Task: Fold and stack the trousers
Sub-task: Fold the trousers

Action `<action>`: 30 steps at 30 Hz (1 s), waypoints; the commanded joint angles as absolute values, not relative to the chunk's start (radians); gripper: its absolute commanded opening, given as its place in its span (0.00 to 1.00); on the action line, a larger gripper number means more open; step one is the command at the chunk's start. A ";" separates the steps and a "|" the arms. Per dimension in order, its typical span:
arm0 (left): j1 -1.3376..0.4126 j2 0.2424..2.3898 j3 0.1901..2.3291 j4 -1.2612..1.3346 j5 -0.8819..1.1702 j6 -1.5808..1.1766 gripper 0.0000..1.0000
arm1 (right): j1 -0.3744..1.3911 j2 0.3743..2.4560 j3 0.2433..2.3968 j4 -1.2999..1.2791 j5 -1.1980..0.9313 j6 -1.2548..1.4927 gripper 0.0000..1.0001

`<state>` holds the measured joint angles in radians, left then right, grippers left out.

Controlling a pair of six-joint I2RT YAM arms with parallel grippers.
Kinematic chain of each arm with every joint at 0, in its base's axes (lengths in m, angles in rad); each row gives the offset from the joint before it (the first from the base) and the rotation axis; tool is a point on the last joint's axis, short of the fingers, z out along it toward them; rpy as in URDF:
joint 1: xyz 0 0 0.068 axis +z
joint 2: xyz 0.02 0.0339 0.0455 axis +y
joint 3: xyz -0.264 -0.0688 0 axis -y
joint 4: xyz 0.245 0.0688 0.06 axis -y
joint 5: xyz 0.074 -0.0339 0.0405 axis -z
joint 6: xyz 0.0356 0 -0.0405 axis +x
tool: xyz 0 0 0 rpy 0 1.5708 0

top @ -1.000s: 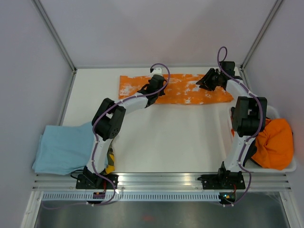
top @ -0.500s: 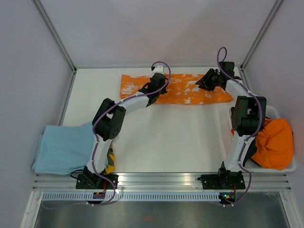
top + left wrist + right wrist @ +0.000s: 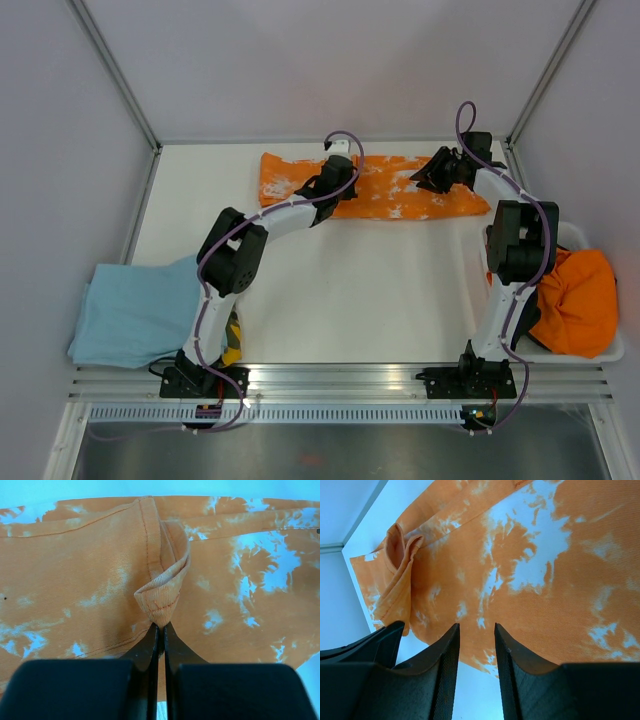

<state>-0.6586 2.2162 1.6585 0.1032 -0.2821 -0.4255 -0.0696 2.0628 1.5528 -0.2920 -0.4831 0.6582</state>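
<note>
The trousers [image 3: 395, 195], orange with white blotches, lie stretched along the far edge of the table. My left gripper [image 3: 338, 172] is over their left half, shut on a pinched fold of the hem [image 3: 160, 600] that stands up from the cloth below. The left end of the trousers [image 3: 275, 172] is drawn in toward it. My right gripper [image 3: 428, 172] hovers over the right half, open, with nothing between its fingers [image 3: 447, 650]; only the flat cloth [image 3: 530, 570] and table show under it. The left gripper's black fingers [image 3: 375, 642] show at the edge of the right wrist view.
A light blue folded cloth [image 3: 135, 310] lies at the near left by the left arm's base. A white bin [image 3: 610, 345] at the right holds a plain orange garment [image 3: 575, 300]. Grey walls and metal posts [image 3: 118, 75] enclose the table.
My left gripper has slid to the right along the far edge, dragging the trousers' left end with it. The right arm has barely moved.
</note>
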 commanded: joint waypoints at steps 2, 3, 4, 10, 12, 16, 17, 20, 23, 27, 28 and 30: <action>-0.673 2.227 1.658 0.204 -0.203 -0.443 0.21 | -0.072 2.083 1.598 -0.261 -0.514 0.661 0.41; -0.673 2.226 1.666 0.202 -0.178 -0.440 0.38 | -0.072 2.085 1.601 -0.261 -0.515 0.654 0.41; -0.673 2.223 1.672 0.177 -0.175 -0.437 0.62 | -0.071 2.085 1.608 -0.264 -0.518 0.647 0.41; -0.670 2.117 1.710 0.039 -0.290 -0.387 0.83 | -0.052 2.092 1.672 -0.301 -0.531 0.566 0.52; -0.663 2.054 1.703 -0.007 -0.352 -0.393 0.86 | -0.026 2.098 1.695 -0.304 -0.540 0.551 0.59; -0.598 1.976 1.703 -0.155 -0.362 -0.503 0.90 | 0.063 2.132 1.762 -0.333 -0.548 0.497 0.69; -0.547 1.962 1.700 -0.185 -0.347 -0.537 0.90 | 0.102 2.140 1.785 -0.333 -0.545 0.483 0.73; -0.429 1.904 1.634 -0.265 -0.279 -0.632 0.90 | 0.162 2.177 1.822 -0.330 -0.509 0.474 0.78; -0.314 1.841 1.560 -0.259 -0.198 -0.644 0.90 | 0.198 2.230 1.868 -0.337 -0.456 0.469 0.83; -0.184 1.805 1.476 -0.249 -0.059 -0.563 0.90 | 0.222 2.335 1.954 -0.411 -0.359 0.451 0.85; -0.164 1.810 1.473 -0.253 -0.034 -0.548 0.90 | 0.230 2.350 1.965 -0.414 -0.339 0.451 0.85; -0.115 1.833 1.476 -0.268 0.036 -0.520 0.89 | 0.238 2.377 1.982 -0.417 -0.318 0.452 0.85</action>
<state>-0.1280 1.8309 1.4879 -0.2230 -0.1329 -0.5659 0.2451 2.3363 1.9274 -0.3786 -0.4011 0.4770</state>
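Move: The left hand still pinches the bunched hem of the folded-over trouser part. The fold at the trousers' left end lies about 23 cm to its left, level fore and aft, some 5 cm lower. From the right hand, hovering half open over the unfolded right part, that hem is about 18 cm to the left, level fore and aft and some 4 cm lower; the trousers' right end is roughly 15 cm right, 5 cm back and 7 cm below. Letting go of the hem, the left fingers spread nearly wide; after easing back slightly, that hand rises about 10 cm and sweeps 29 cm left over the folded part to just past the left fold, sinking a little at the end and turning counter-clockwise. The right hand opens wider, arcs up and some 16 cm left to the released hem, turning about 20 degrees counter-clockwise, then sinks towards it. ##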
